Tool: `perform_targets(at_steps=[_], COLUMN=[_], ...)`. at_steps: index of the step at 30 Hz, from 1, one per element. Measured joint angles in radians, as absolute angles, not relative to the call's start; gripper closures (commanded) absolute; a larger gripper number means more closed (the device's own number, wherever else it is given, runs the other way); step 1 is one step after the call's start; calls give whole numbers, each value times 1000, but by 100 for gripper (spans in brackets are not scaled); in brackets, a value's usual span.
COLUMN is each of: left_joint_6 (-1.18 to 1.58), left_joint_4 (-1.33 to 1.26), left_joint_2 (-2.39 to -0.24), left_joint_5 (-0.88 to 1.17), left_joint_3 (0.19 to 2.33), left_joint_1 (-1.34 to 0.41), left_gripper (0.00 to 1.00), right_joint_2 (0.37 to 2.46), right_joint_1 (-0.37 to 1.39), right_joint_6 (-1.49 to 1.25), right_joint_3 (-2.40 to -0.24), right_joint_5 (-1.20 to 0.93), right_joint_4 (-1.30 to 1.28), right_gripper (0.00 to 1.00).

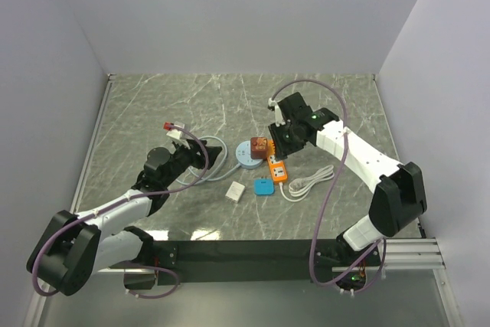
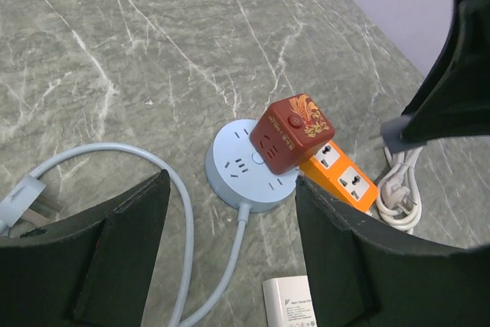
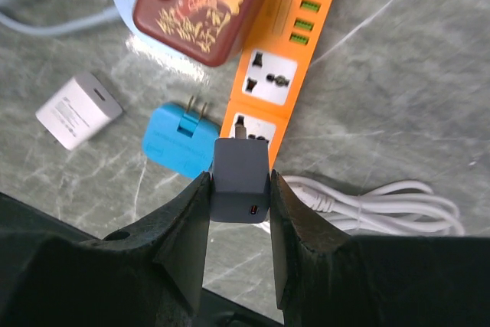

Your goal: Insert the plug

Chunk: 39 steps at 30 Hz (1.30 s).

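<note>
My right gripper (image 3: 239,179) is shut on a grey plug (image 3: 241,165), pinched by its sides with the prongs pointing away from the wrist. The prongs sit over the near socket of the orange power strip (image 3: 277,82); I cannot tell whether they touch it. In the top view the right gripper (image 1: 277,137) hovers just behind the strip (image 1: 277,169). My left gripper (image 2: 231,189) is open with nothing between its fingers, well above the table to the left of the round light-blue socket hub (image 2: 243,170).
A dark red cube adapter (image 3: 195,5) sits on the round hub, beside the strip. A blue adapter (image 3: 176,142) and a white charger (image 3: 79,111) lie near the strip. A coiled white cable (image 3: 383,206) lies on the strip's right. The hub's blue cord (image 2: 115,155) loops left.
</note>
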<state>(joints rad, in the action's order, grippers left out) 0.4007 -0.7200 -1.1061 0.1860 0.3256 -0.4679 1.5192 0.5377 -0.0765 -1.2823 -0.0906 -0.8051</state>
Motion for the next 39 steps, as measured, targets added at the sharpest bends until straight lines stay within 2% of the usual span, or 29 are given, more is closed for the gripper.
perform_targets(at_steps=[18, 39], left_joint_6=[382, 382], left_joint_4=[-719, -720], left_joint_2=[-1131, -1144], left_joint_5=[186, 186], left_joint_3=[332, 332], left_joint_1=[-464, -458], left_gripper=[28, 28], right_joint_2=[1695, 1686], right_joint_1=[538, 544], right_joint_6=[-78, -110], right_joint_3=[-1261, -1272], right_joint_5=[-161, -133], right_joint_4=[-798, -829], right_gripper=[100, 100])
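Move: My right hand already holds the dark plug; the near socket of the orange power strip lies almost under it, about 2 cm back, 1 cm left and 10 cm down. From that hand, the red box stands some 4 cm ahead and 8 cm left, the blue adapter 6 cm back and 6 cm left, and the white coiled cable 5 cm back and 9 cm right. For my left hand, the socket is roughly 2 cm back, 18 cm right, 13 cm down. I lower the plug in my right hand about 6 cm towards the strip's near socket, easing back roughly a centimetre and tipping my slanted fingers some 10 degrees closer to straight down. Then I hover just over the socket, shifting only slightly to line up the prongs, my grip on the plug unchanged. ##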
